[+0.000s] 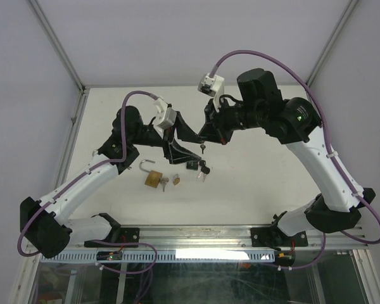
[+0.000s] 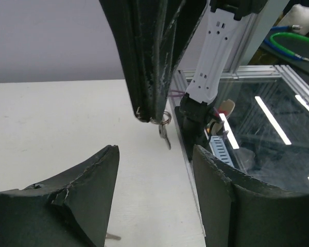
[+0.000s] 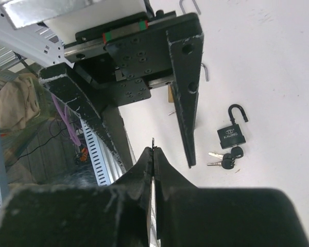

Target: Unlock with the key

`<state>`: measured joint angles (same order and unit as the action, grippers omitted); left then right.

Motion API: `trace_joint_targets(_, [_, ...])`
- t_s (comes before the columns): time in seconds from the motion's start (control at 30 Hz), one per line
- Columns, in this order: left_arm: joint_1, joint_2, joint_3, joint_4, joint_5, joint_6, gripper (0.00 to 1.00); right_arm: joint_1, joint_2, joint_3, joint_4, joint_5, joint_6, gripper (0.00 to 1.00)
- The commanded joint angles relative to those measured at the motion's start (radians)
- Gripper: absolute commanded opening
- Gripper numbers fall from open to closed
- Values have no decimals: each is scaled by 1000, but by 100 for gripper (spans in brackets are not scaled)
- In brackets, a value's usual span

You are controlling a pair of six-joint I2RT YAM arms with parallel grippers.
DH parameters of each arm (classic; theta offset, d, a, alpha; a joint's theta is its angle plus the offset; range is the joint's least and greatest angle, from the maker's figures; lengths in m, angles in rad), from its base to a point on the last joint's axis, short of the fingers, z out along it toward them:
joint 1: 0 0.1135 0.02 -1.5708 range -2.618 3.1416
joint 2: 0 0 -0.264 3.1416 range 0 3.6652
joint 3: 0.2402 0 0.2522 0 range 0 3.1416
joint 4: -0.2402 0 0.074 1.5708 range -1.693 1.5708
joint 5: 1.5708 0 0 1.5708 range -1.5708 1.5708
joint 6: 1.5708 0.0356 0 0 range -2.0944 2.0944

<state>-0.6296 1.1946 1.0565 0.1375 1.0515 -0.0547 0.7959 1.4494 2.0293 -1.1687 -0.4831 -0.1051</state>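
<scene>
My right gripper hangs shut above the table's middle, pinching a key ring with a small silver key dangling under its tips. In its own wrist view the right gripper shows only a thin metal edge between its tips. My left gripper is open just beside and below the key, nothing between its fingers. On the table lie a brass padlock and a black padlock, both with the shackle swung out. The left gripper hovers just behind them.
Two black-headed keys lie next to the black padlock. Small loose keys rest right of the brass padlock. The table's near edge with its aluminium rail shows beside the right finger in the left gripper's wrist view.
</scene>
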Motion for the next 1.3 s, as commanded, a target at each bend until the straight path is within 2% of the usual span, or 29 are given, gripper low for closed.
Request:
trace_joint_targets(0.0, [-23, -32, -45, 284, -41, -191, 59, -1, -27, -10, 92, 23, -34, 0])
trace_joint_targets(0.17, [-44, -18, -40, 352, -77, -247, 55, -2, -28, -23, 107, 28, -36, 0])
trace_joint_targets(0.3, [-47, -18, -42, 344, -85, -257, 52, -1, -42, -46, 128, 23, -39, 0])
trace_joint_targets(0.37, [-47, -20, -44, 338, -98, -267, 42, -1, -39, -51, 128, 23, -41, 0])
trace_joint_targets(0.5, [-48, -14, -37, 338, -110, -278, 17, -2, -36, -51, 134, 13, -41, 0])
trace_joint_targets(0.57, [-49, -15, -33, 325, -115, -275, 9, -2, -35, -48, 136, 8, -42, 0])
trace_joint_targets(0.63, [-49, -17, -32, 305, -124, -277, 11, -4, -38, -46, 137, 8, -43, 0])
trace_joint_targets(0.67, [-50, -20, -33, 297, -130, -279, 17, -5, -41, -47, 138, 8, -44, 0])
trace_joint_targets(0.73, [-48, -25, -43, 295, -141, -285, 43, -8, -43, -47, 141, 6, -44, 0])
trace_joint_targets(0.77, [-49, -26, -47, 300, -144, -288, 45, -9, -44, -47, 140, 1, -44, 0])
trace_joint_targets(0.8, [-49, -28, -52, 307, -146, -290, 44, -9, -43, -46, 141, -2, -42, 0])
trace_joint_targets(0.93, [-48, -31, -63, 323, -152, -306, 25, -13, -43, -45, 140, -5, -42, 0])
trace_joint_targets(1.03, [-48, -28, -63, 315, -153, -306, 22, -15, -47, -49, 148, -14, -41, 0])
trace_joint_targets(1.17, [-48, -18, -52, 321, -136, -298, 9, -18, -42, -57, 146, -27, -37, 0])
trace_joint_targets(1.23, [-48, -16, -50, 308, -140, -308, 8, -18, -45, -57, 149, -32, -35, 0])
trace_joint_targets(1.27, [-48, -18, -52, 305, -142, -312, 13, -19, -49, -59, 151, -33, -35, 0])
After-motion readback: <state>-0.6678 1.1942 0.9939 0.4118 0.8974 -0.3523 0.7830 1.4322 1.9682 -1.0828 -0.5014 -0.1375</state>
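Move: The key hangs from the tips of the right hand's closed fingers, about 2 cm left of that hand's point, 2 cm below it and 1 cm back. From the open left hand it is some 2 cm to the right and 3 cm up, level in forward reach. On the table about 33 cm below the left hand, the black padlock lies 10 cm ahead and 3 cm left; the black-headed keys lie 8 cm ahead, 1 cm right. Upward by some 2.5 cm and about 1 cm to the right, the left hand brings its sideways-pointing fingers up to the key, tilting slightly. They close around it at the right fingertips, ease partly open, then close again. The right hand stays shut on the key, drifting roughly 1 cm forward. ##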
